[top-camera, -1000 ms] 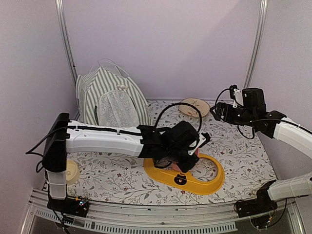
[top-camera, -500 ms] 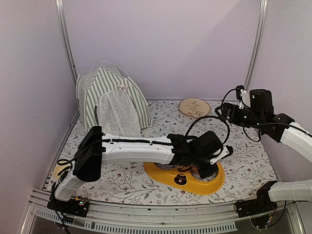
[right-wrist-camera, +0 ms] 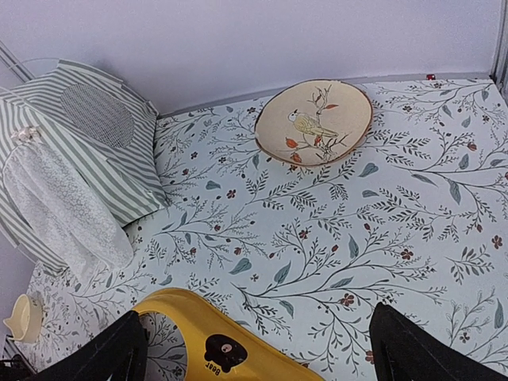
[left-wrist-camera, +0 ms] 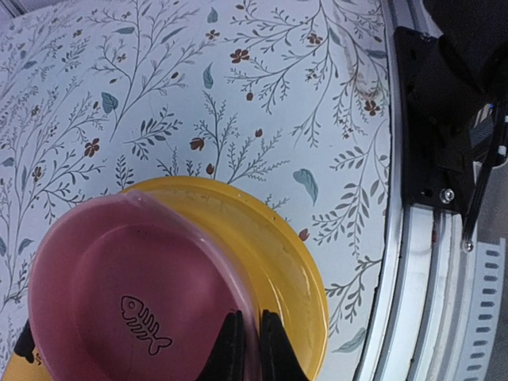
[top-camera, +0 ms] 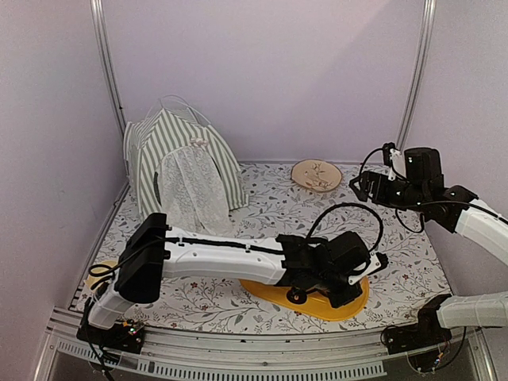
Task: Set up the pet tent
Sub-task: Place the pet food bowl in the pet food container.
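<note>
The pet tent [top-camera: 181, 163], green-and-white striped with a white lace curtain, stands upright at the back left. In the right wrist view the pet tent [right-wrist-camera: 75, 151] shows its round black mesh window. My left gripper [top-camera: 351, 287] reaches far right over the yellow feeder stand [top-camera: 305, 300]. In the left wrist view that gripper [left-wrist-camera: 246, 333] is shut on the rim of a pink bowl [left-wrist-camera: 119, 294] with a fish-bone print, which sits over the yellow feeder stand [left-wrist-camera: 298, 262]. My right gripper [top-camera: 359, 187] hovers at the right, open and holding nothing, far from the tent.
A bird-painted plate [right-wrist-camera: 313, 119] lies at the back of the floral mat. A small cream bowl [right-wrist-camera: 22, 317] sits at the near left, half hidden by my left arm. The yellow feeder stand [right-wrist-camera: 230, 341] shows a bear label. The table's metal rail [left-wrist-camera: 413, 262] runs close beside the stand.
My left arm has swung right along the yellow stand with the pink bowl, from its middle to its right end, and come lower. The right gripper shifted slightly right.
</note>
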Action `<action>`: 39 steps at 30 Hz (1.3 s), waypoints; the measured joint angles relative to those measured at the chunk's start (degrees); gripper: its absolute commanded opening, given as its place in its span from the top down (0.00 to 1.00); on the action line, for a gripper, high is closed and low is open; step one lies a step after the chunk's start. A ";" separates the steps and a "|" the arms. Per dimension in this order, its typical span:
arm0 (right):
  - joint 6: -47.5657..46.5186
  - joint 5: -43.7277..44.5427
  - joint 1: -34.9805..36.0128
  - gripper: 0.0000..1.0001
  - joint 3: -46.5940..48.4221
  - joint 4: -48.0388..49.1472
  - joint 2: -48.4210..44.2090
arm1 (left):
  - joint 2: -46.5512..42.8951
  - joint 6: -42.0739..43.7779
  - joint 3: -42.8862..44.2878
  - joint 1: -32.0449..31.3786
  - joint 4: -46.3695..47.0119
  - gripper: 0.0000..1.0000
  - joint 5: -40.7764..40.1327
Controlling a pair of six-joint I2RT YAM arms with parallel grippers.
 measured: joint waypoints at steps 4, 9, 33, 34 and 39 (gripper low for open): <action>0.00 -0.20 0.00 0.01 -0.15 -0.09 0.48 | -0.31 -1.22 -1.05 0.44 1.14 1.00 -0.55; -0.02 -0.44 0.00 0.01 -0.15 -0.13 0.63 | -0.15 -2.03 -3.61 0.92 0.87 1.00 -0.15; -0.02 -5.01 0.00 0.01 -1.03 2.16 3.91 | -23.69 -9.99 -29.22 3.58 13.18 0.00 -8.83; 0.02 -5.42 0.04 0.01 -1.27 2.51 4.24 | -26.62 -11.13 -31.04 4.17 14.19 0.00 -10.49; 0.37 -6.23 3.02 0.01 -1.90 4.17 7.26 | -36.26 -17.40 -39.74 6.75 17.99 0.00 -16.68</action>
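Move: The left hand grips the pink pet food bowl by its rim, close over the yellow pet food container. The right-hand opening it is meant for is centred some 7 cm ahead, 3 cm to the left and 7 cm below. The empty opening lies about 12 cm ahead and 19 cm left, the near bear emblem roughly 2 cm ahead and 14 cm left. From the right hand, the right-hand opening is about 14 cm back, 8 cm left and 22 cm down. Still pinching the bowl's rim, the left hand lowers the bowl some 4 cm into the container's right-hand opening, easing slightly left, and its fingers spread wide to let go of the rim. It then lifts away up and to the left, also forward, climbing about 15 cm while turning some 30 degrees counter-clockwise. The right hand, open and empty, sinks and moves left about 4 cm each way, mostly late, towards the container. ##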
